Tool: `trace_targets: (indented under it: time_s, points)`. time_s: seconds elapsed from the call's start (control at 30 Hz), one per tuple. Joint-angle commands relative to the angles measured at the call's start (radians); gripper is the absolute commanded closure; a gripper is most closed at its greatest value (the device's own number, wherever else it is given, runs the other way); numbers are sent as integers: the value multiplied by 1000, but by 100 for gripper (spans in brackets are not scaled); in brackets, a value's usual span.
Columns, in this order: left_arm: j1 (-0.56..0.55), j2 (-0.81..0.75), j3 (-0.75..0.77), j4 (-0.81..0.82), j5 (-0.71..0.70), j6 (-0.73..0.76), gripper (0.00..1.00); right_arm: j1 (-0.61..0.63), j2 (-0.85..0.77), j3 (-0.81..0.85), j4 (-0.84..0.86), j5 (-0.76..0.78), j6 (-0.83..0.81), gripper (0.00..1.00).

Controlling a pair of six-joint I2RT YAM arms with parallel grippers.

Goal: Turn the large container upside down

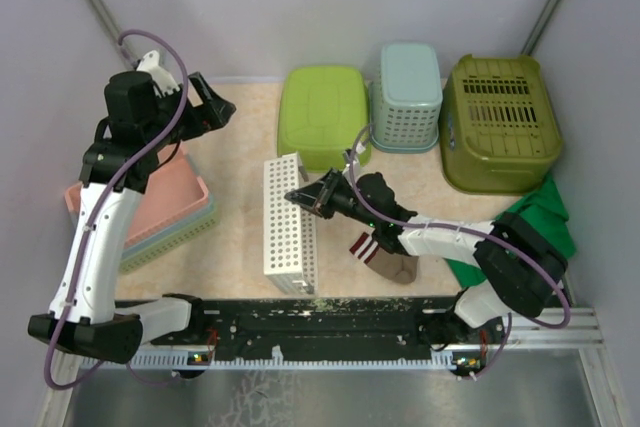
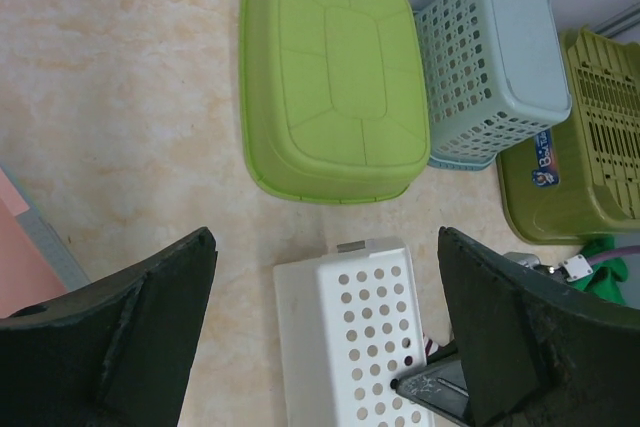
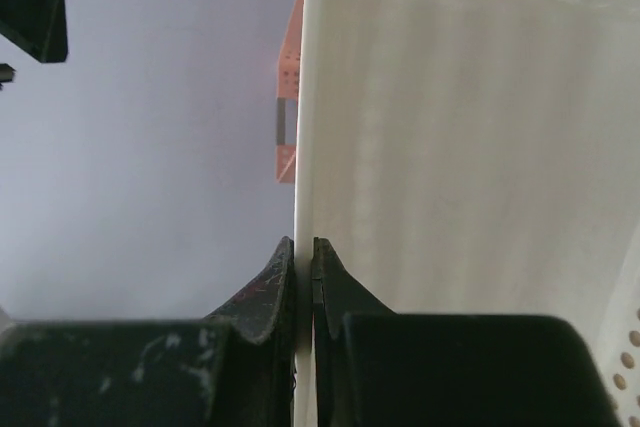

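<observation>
The large container (image 1: 288,227) is a white perforated basket, tipped up on its long side in the middle of the table. Its opening faces right, toward my right arm. My right gripper (image 1: 302,197) is shut on the thin upper rim of that container. In the right wrist view the gripper (image 3: 303,247) pinches the white wall (image 3: 450,147) edge-on. My left gripper (image 1: 215,107) hangs open high at the back left, apart from everything. In the left wrist view this gripper (image 2: 325,237) looks down on the container (image 2: 355,337), far below it.
An overturned lime tub (image 1: 323,112), a pale blue basket (image 1: 407,95) and an olive basket (image 1: 500,122) line the back. Stacked pink and green trays (image 1: 170,207) sit at the left. A green cloth (image 1: 540,222) and a striped sock (image 1: 385,259) lie near the right arm.
</observation>
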Motion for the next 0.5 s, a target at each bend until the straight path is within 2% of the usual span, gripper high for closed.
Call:
trace_targets:
  time_s: [0.0,0.3,0.47]
  points:
    - [4,-6,-17,28,39,-8,4,-25,-23,-101,400,-42,127,100]
    - [4,4,-46,42,62,-8,4,-65,-106,-355,478,18,183,100]
    - [4,16,-14,32,68,-3,4,-102,-158,-450,455,22,176,100]
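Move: The right hand still pinches the upper long rim of the white large container, which is up on its side; the container's middle is about 4 cm left, 4 cm back and 11 cm below. The bare table for it lies some 11 cm right, 4 back and 21 down; the sock is about 24 cm right and 9 back, the green basin 25 ahead and 7 right. From the left hand that bare patch is roughly 23 cm right, 15 back and 37 down. Keeping its shut grip on the upper rim, the right hand carries the large container about 7 cm to the right, over towards the bare table and the sock, drawing back some 2 cm with it and staying nearly at its height. On the way the wrist rolls on about 13 degrees, so that the left-pointing fingers come from just below level to slightly above it and the container's open side starts to turn downwards. ##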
